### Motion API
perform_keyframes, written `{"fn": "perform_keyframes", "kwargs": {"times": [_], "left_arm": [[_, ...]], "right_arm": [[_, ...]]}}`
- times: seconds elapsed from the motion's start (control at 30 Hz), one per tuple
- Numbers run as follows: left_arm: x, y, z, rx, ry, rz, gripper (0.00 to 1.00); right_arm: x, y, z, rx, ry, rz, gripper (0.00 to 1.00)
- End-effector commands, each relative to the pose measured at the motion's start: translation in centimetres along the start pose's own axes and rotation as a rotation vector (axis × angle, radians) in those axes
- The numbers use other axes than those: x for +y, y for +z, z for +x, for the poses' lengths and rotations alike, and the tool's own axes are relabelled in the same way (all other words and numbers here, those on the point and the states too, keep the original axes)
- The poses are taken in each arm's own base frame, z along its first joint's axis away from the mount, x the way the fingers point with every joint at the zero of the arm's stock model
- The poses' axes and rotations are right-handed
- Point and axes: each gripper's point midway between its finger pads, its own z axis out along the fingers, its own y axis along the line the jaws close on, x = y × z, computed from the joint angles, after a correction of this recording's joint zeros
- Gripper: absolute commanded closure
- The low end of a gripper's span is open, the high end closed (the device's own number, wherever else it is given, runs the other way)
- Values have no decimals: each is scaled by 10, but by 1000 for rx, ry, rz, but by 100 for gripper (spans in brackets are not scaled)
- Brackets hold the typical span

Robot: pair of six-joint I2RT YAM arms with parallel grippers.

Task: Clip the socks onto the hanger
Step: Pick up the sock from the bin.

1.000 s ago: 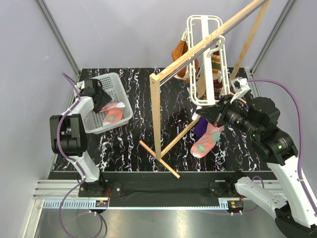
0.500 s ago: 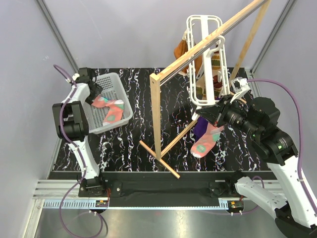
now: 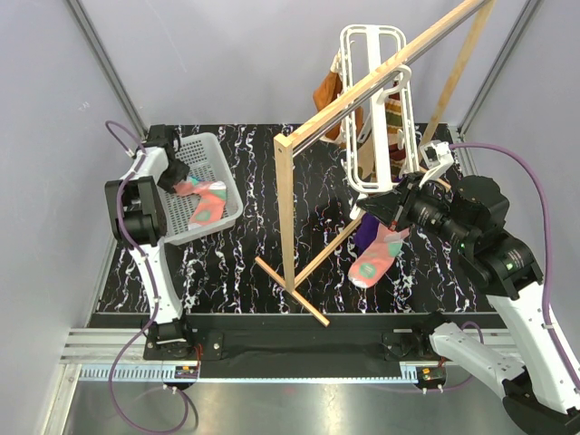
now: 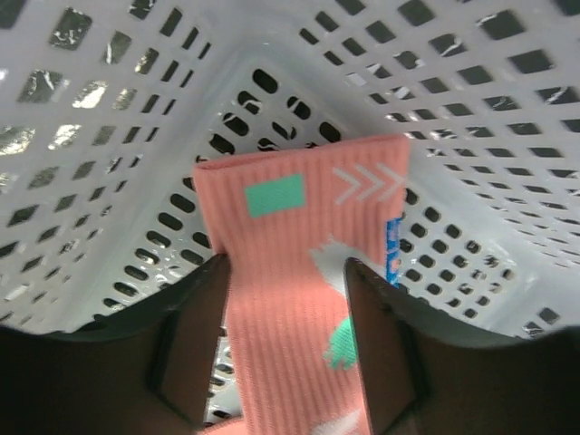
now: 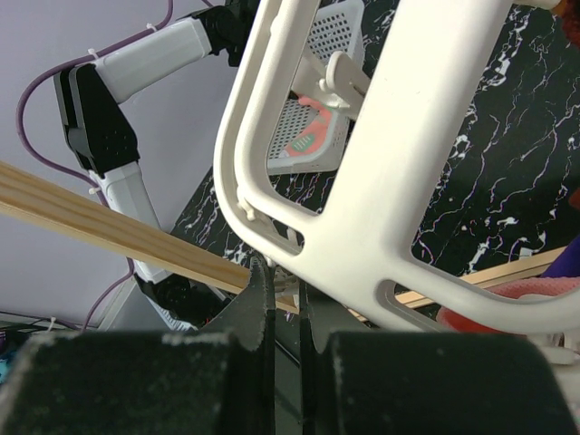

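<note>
One pink sock with teal patches lies in the white basket. My left gripper is down in that basket, open, with one finger on each side of the sock just below its cuff. The white hanger hangs from the wooden rail. A second pink sock dangles under its lower corner. A tan striped sock hangs inside the frame. My right gripper is shut, its tips right at the lower corner of the hanger. Whether they pinch a clip is unclear.
The wooden rail stand crosses the middle of the table, its foot bar reaching toward the near edge. An orange-brown cloth hangs behind the hanger and a purple cloth below it. The basket walls close in around my left gripper.
My left gripper has shifted toward the basket's back left corner, onto the sock's cuff end, and its jaws have narrowed a little. The right arm, the hanger and the hanging sock have not moved.
</note>
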Motion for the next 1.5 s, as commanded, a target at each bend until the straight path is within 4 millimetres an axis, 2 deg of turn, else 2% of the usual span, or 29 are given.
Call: {"fn": "perform_keyframes", "kwargs": {"times": [0.0,0.03,0.07,0.17,0.2,0.33,0.37,0.43,0.47,0.53,0.57,0.6,0.67,0.7,0.73,0.77,0.8,0.87,0.9,0.97,1.0,1.03,1.07,1.1,1.2,1.37,1.4,1.47], "left_arm": [[4,11,8,40,1,-7,49],[-1,11,7,45,18,28,57],[-3,11,6,47,25,48,78],[-15,2,1,36,58,123,98],[-17,-2,-1,30,80,142,100],[-31,-28,-15,-21,113,236,100],[-37,-49,-26,-58,114,279,100],[-40,-66,-32,-103,127,336,100],[-45,-91,-42,-146,126,386,100],[-50,-117,-49,-198,158,462,100],[-46,-124,-47,-201,166,472,100],[-48,-151,-54,-239,176,517,100],[-44,-172,-45,-228,202,574,100],[-49,-204,-45,-255,226,660,100],[-49,-220,-40,-268,242,703,100],[-44,-225,-28,-261,266,728,100],[-48,-263,-27,-330,306,827,100],[-51,-294,-3,-326,389,952,100],[-51,-325,23,-345,483,1070,100],[-48,-350,49,-362,570,1162,100],[-51,-367,83,-353,678,1247,100],[-47,-389,96,-375,726,1313,100],[-46,-401,111,-372,772,1357,100],[-46,-420,136,-377,845,1435,100],[-31,-454,180,-336,945,1629,100],[-10,-474,229,-229,1039,1815,100],[-5,-484,242,-218,1063,1856,100],[0,-491,253,-185,1070,1895,100]], "right_arm": [[4,0,7,36,13,-23,100],[4,0,7,39,14,-22,100],[4,0,7,39,14,-22,100],[4,0,7,39,14,-22,100],[4,0,6,38,12,-22,100],[4,1,6,38,12,-24,100],[4,1,5,36,12,-22,100],[4,0,5,33,11,-20,100],[4,0,5,33,10,-20,100],[3,1,6,34,12,-19,100],[3,1,6,33,11,-20,100],[4,0,6,32,9,-20,100],[3,-1,6,30,6,-18,100],[3,0,6,30,5,-18,100],[3,1,5,27,5,-19,100],[3,1,6,29,4,-22,100],[4,2,5,25,3,-27,100],[5,4,6,31,8,-37,100],[6,5,5,26,7,-43,100],[7,6,3,19,8,-51,100],[8,6,3,17,8,-53,100],[8,6,2,11,11,-55,100],[8,7,1,11,12,-57,100],[10,7,-1,2,10,-64,100],[16,9,-5,-8,19,-92,100],[23,9,-10,-20,36,-123,100],[25,9,-11,-24,37,-129,100],[28,8,-11,-19,43,-144,100]]}}
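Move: The last pink sock lies on the bin floor with its cuff already between the left hand's open fingers; its middle is roughly 9 cm to the right, 5 cm back and 1 cm lower. The bin's middle is about 4 cm right and 2 cm back, and the foot of the wooden post some 39 cm right and 32 cm back, 2 cm lower. From the right hand the sock lies around 47 cm left, 25 cm ahead and 38 cm below. The sock's cuff end is pinched as the left fingers shut fully, the hand almost still in the bin corner. The hand then lifts about 30 cm, slowly at first, and swings fast some 33 cm right and 25 cm back towards the wooden post, the wrist turning from fingers-down to roughly level and pointing right, grip kept. ##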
